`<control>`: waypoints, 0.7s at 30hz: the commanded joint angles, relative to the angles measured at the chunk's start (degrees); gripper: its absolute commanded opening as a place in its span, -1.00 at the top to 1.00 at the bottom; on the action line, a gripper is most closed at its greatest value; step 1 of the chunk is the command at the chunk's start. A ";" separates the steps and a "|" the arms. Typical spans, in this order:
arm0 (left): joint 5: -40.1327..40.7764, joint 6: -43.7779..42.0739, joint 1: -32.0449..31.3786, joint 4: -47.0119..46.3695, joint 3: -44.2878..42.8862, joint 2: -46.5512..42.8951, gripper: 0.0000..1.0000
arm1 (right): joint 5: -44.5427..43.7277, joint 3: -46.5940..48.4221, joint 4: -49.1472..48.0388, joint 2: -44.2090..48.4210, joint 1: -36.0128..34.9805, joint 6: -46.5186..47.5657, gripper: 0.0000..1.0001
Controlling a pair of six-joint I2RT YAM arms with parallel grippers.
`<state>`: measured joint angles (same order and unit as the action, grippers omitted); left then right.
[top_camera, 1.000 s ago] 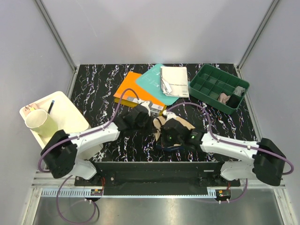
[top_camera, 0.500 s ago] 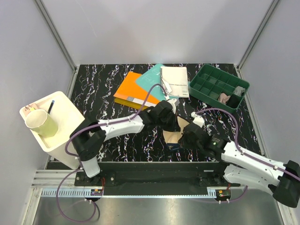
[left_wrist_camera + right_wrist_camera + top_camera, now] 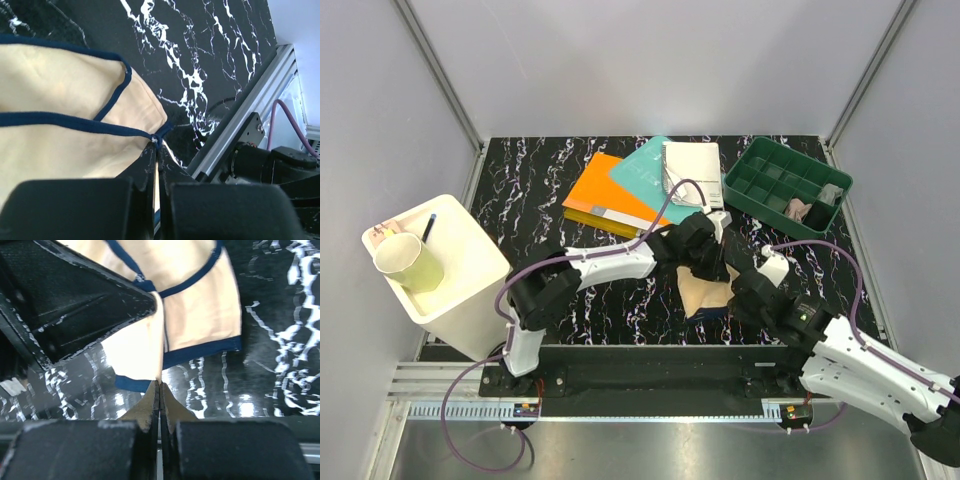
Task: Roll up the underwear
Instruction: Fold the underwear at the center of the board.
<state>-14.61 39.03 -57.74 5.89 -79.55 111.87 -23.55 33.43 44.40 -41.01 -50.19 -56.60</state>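
The beige underwear with navy edging (image 3: pixel 703 292) is held up by both grippers above the black marbled table, near the front and right of centre. My left gripper (image 3: pixel 717 266) is at its far edge, shut on the navy seam (image 3: pixel 156 139) where two bands meet. The beige cloth (image 3: pixel 60 145) spreads to the left in the left wrist view. My right gripper (image 3: pixel 735 299) is at the cloth's right side, shut on a raised fold of the beige fabric (image 3: pixel 145 347). In the right wrist view the rest of the underwear (image 3: pixel 200 305) shows beyond the fold. The left gripper's black body (image 3: pixel 75 305) fills that view's upper left.
A green compartment tray (image 3: pixel 775 170) stands at the back right, with small cloth bundles (image 3: pixel 802 209) in its right cells. An orange book (image 3: pixel 605 195), a teal book (image 3: pixel 642 172) and a white booklet (image 3: pixel 692 170) lie at the back. A white box (image 3: pixel 455 265) holding a cup (image 3: pixel 405 262) stands left.
Both arms have swung to the right, carrying the beige underwear with them toward the right front. The left arm is now stretched far out, and both grippers stayed shut.
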 commanded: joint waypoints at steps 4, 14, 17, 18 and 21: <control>-2.79 -1.14 -0.36 -3.60 -5.79 3.61 1.00 | -5.80 -0.73 3.15 0.94 0.89 -2.64 1.00; -5.16 -2.55 -0.89 -5.71 -10.54 9.50 1.00 | -8.35 -0.73 3.94 -1.17 1.06 -5.36 1.00; -5.52 -2.64 -0.80 -7.47 -11.68 11.08 1.00 | -9.84 -0.03 4.90 -1.79 1.24 -7.03 0.97; -5.60 -2.64 -0.80 -7.73 -11.77 11.26 1.00 | -10.28 0.23 5.17 -1.96 1.33 -7.38 0.73; -5.60 -2.64 -0.80 -8.70 -12.21 11.87 1.00 | -11.25 1.20 5.96 -2.49 1.59 -7.56 0.12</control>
<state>-18.90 37.50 -58.52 2.35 -88.58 122.91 -30.39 32.60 48.36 -42.98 -49.32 -61.82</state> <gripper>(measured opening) 0.012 0.268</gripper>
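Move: Both hands already pinch the underwear, the left fingers some 7 cm ahead of the right ones. The board spot they carry it to is about 5 cm right of and 6 cm below the left hand, level with it front to back; from the right hand it is 7 cm ahead, 5 cm right and 6 cm below. From the left hand, the green box stands 23 cm ahead and 15 cm right, the notebook 26 cm ahead and 9 cm left. Left hand keeps its pinch, drawing the underwear about 5 cm right and down; right follows 3 cm, then opens. ##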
